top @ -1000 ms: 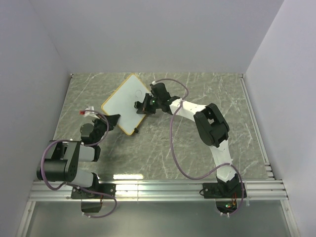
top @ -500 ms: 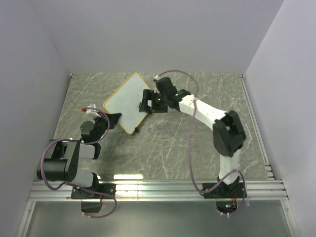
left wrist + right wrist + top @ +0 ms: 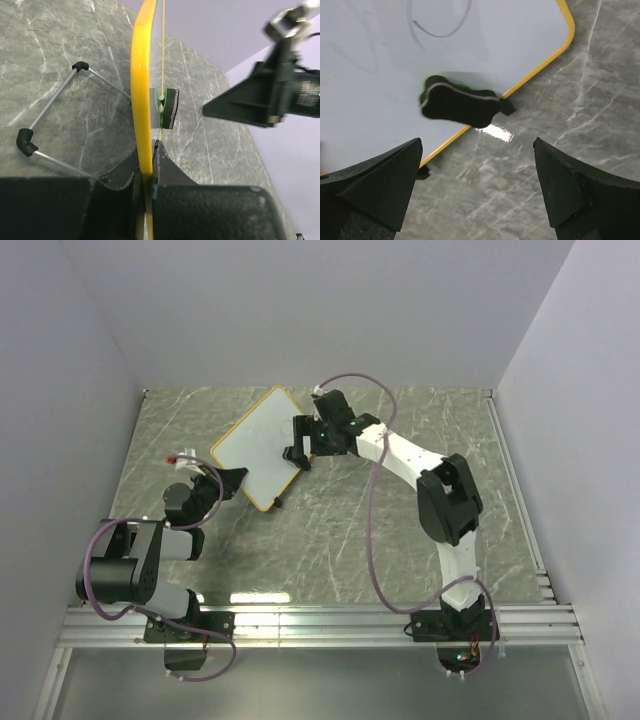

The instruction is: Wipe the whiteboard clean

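The whiteboard [image 3: 255, 443], white with a thin yellow frame, is held tilted up off the marble table [image 3: 330, 530]. My left gripper [image 3: 233, 483] is shut on its near edge, and the left wrist view shows the frame [image 3: 140, 90] pinched between the jaws of the left gripper [image 3: 149, 150]. A green and black eraser [image 3: 460, 106] rests against the board face near its lower edge, also seen edge-on as the eraser [image 3: 165, 107]. My right gripper [image 3: 478, 145] hangs wide open just off the eraser, holding nothing, at the board's right edge [image 3: 294, 443]. A faint curved line [image 3: 440, 31] shows on the board.
The board's wire legs with black feet [image 3: 26, 140] stick out behind it. Grey walls close in the table on the left, back and right. A metal rail [image 3: 320, 625] runs along the near edge by the arm bases. Purple cables [image 3: 372, 540] loop off both arms.
My right gripper has gone from shut to wide open, letting go of the eraser, and has drawn back toward the board's right edge. The left gripper keeps its grip on the board.
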`<state>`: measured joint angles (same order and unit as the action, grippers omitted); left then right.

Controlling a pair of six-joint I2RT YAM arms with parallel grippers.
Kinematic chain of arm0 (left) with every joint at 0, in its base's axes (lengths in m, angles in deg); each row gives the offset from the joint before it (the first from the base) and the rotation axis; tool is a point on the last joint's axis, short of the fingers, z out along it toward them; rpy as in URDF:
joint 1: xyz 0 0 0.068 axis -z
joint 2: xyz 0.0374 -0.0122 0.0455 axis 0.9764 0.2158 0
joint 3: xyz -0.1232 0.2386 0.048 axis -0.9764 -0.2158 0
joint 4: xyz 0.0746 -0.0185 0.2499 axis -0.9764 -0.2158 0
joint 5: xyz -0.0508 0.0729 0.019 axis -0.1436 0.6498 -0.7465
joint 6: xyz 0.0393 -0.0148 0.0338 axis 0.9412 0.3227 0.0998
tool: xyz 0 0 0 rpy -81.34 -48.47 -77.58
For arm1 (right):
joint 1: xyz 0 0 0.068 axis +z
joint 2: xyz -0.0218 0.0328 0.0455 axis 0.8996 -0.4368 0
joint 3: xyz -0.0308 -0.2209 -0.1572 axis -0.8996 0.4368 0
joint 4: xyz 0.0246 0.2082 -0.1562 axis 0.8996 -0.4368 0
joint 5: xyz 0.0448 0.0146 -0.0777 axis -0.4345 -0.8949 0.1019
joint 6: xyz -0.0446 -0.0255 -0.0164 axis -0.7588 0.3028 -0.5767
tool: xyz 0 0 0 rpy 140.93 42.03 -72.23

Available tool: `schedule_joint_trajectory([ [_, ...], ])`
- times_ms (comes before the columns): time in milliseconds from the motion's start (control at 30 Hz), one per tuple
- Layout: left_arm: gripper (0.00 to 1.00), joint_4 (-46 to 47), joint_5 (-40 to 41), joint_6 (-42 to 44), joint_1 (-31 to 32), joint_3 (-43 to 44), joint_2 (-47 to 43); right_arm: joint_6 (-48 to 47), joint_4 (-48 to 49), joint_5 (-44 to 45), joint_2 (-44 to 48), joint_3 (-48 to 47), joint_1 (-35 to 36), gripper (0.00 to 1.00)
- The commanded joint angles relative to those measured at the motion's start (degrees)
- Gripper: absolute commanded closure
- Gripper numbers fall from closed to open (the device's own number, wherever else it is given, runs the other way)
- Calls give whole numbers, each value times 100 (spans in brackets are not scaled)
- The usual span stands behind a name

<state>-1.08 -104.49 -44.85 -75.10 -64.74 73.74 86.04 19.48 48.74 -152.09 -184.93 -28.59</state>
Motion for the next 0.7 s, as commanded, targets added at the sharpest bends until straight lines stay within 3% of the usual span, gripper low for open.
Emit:
schedule_joint_trajectory([
  [0, 99, -362, -440, 452, 81, 57, 112, -397, 43, 11, -283, -689, -9, 0],
  [333, 99, -362, -422, 434, 81, 75, 182, -617, -115, -261, -1092, -1869, -17, 0],
  [667, 99, -398, -440, 426, 81, 101, 217, -327, -247, -138, -1347, -1746, 61, 4],
])
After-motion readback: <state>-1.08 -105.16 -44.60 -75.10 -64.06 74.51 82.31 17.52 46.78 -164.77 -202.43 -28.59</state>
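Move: The eraser lies dark side up on the whiteboard's low edge, about 7 cm below my open right hand, 1 cm ahead and 2 cm to its left. The circle drawn on the board is some 7 cm ahead of that hand, 4 cm left and 5 cm below. A black edge bracket sits beside the eraser, 1 cm back and 1 cm right of the hand. From my left hand the eraser is about 7 cm ahead, 12 cm right and 7 cm lower. With empty fingers kept wide open, I sweep my right hand about 6 cm forward and left, past above the eraser and towards the circle. It dips a couple of centimetres, rises slightly past its starting height, then sinks back to it, ending with its fingers tipped up slightly. My left hand stays put, still pinching the board's edge. ##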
